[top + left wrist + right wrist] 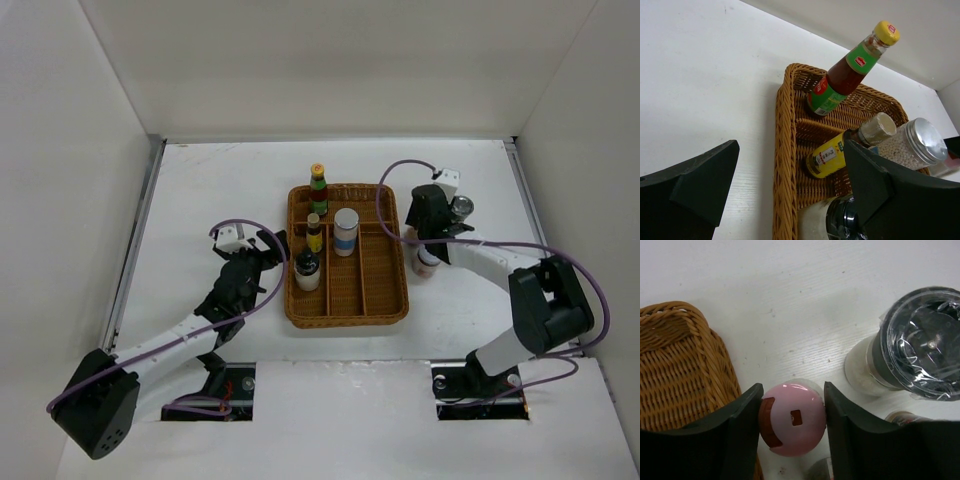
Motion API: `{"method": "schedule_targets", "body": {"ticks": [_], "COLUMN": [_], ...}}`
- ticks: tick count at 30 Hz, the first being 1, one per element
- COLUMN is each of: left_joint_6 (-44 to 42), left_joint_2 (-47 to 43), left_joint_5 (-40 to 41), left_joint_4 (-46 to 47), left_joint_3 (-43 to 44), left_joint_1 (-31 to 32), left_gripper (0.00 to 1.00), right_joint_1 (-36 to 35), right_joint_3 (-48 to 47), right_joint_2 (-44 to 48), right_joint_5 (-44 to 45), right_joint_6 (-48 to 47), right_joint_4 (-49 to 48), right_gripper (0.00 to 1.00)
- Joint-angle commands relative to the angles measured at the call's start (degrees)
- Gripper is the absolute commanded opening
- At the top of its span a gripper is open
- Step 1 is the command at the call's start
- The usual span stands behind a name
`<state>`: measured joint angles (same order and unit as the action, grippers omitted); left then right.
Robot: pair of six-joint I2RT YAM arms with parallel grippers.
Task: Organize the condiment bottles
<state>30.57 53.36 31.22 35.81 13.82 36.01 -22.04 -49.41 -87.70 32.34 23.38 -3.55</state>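
The pink-lidded jar point(792, 419) stands on the table just right of the wicker tray point(680, 365). My right gripper point(792, 400) is shut on its lid, one finger pressed on each side; it also shows in the top view point(428, 250). In the tray point(385, 300) stand the green-labelled yellow-capped bottle point(318, 188), a yellow-labelled dark bottle point(314, 232), the blue-banded jar point(346, 231) and a black-capped white bottle point(307, 269). My left gripper point(262, 255) is open and empty at the tray's left rim point(785, 165), straddling it. The green-labelled bottle point(840, 80) is beyond it.
A glass shaker with a dark, plastic-wrapped top point(910, 355) stands right of the pink-lidded jar, seen as a silver-topped shaker in the top view point(461, 208). A small brown-capped item point(905, 416) peeks out below it. White walls enclose the table on three sides.
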Motion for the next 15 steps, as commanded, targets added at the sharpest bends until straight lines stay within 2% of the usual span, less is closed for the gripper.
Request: {"method": "schedule_targets", "body": {"ticks": [1, 4, 8, 12, 15], "left_joint_6": [0.81, 0.81, 0.81, 0.81, 0.81], "left_joint_2": [-0.71, -0.81, -1.07, -1.15, -1.68], "left_joint_5": [-0.46, -0.37, -0.46, -0.46, -0.29], "left_joint_4": [3.21, 3.3, 3.3, 3.04, 3.3], "left_joint_3": [-0.29, -0.38, -0.55, -0.47, -0.64], "left_joint_1": [-0.37, -0.72, -0.72, -0.9, -0.99], "left_gripper": [0.85, 0.85, 0.85, 0.85, 0.85], "right_joint_1": [-0.15, -0.15, -3.22, -9.53, -15.86], "right_joint_3": [-3.68, -2.63, -0.7, 0.89, 4.66], "right_joint_2": [0.6, 4.8, 13.76, 21.24, 26.34], "right_joint_5": [-0.53, 1.14, 3.08, 2.99, 6.85], "right_joint_6": [0.44, 0.36, -1.75, -3.68, -3.16], "right_joint_4": [-2.6, -4.17, -7.08, -3.76, -1.28], "right_gripper": [0.46, 0.42, 0.43, 0.44, 0.44]}}
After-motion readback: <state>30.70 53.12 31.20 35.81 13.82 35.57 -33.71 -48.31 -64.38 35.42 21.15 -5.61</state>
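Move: The right hand already grips the pink-capped bottle standing just outside the basket. The basket's empty right-hand compartment lies about 9 cm to its left, 7 cm back and 6 cm below. The blue-labelled jar is roughly 17 cm left and 2 cm back, the dark-lidded jar some 8 cm right and 2 cm ahead, the white-labelled jar 8 cm back and 2 cm right. From the left hand the compartment is about 24 cm right, 4 cm back and 12 cm below. Still pinched below its pink cap, the bottle is lifted off the table by the right hand, which goes straight up, slowly then fast, about 15 cm in all. On the way it also swings some 5 cm left and 5 cm back, level-wise nearer the basket, while the fingers tip upward by about 20 degrees and keep their hold. ##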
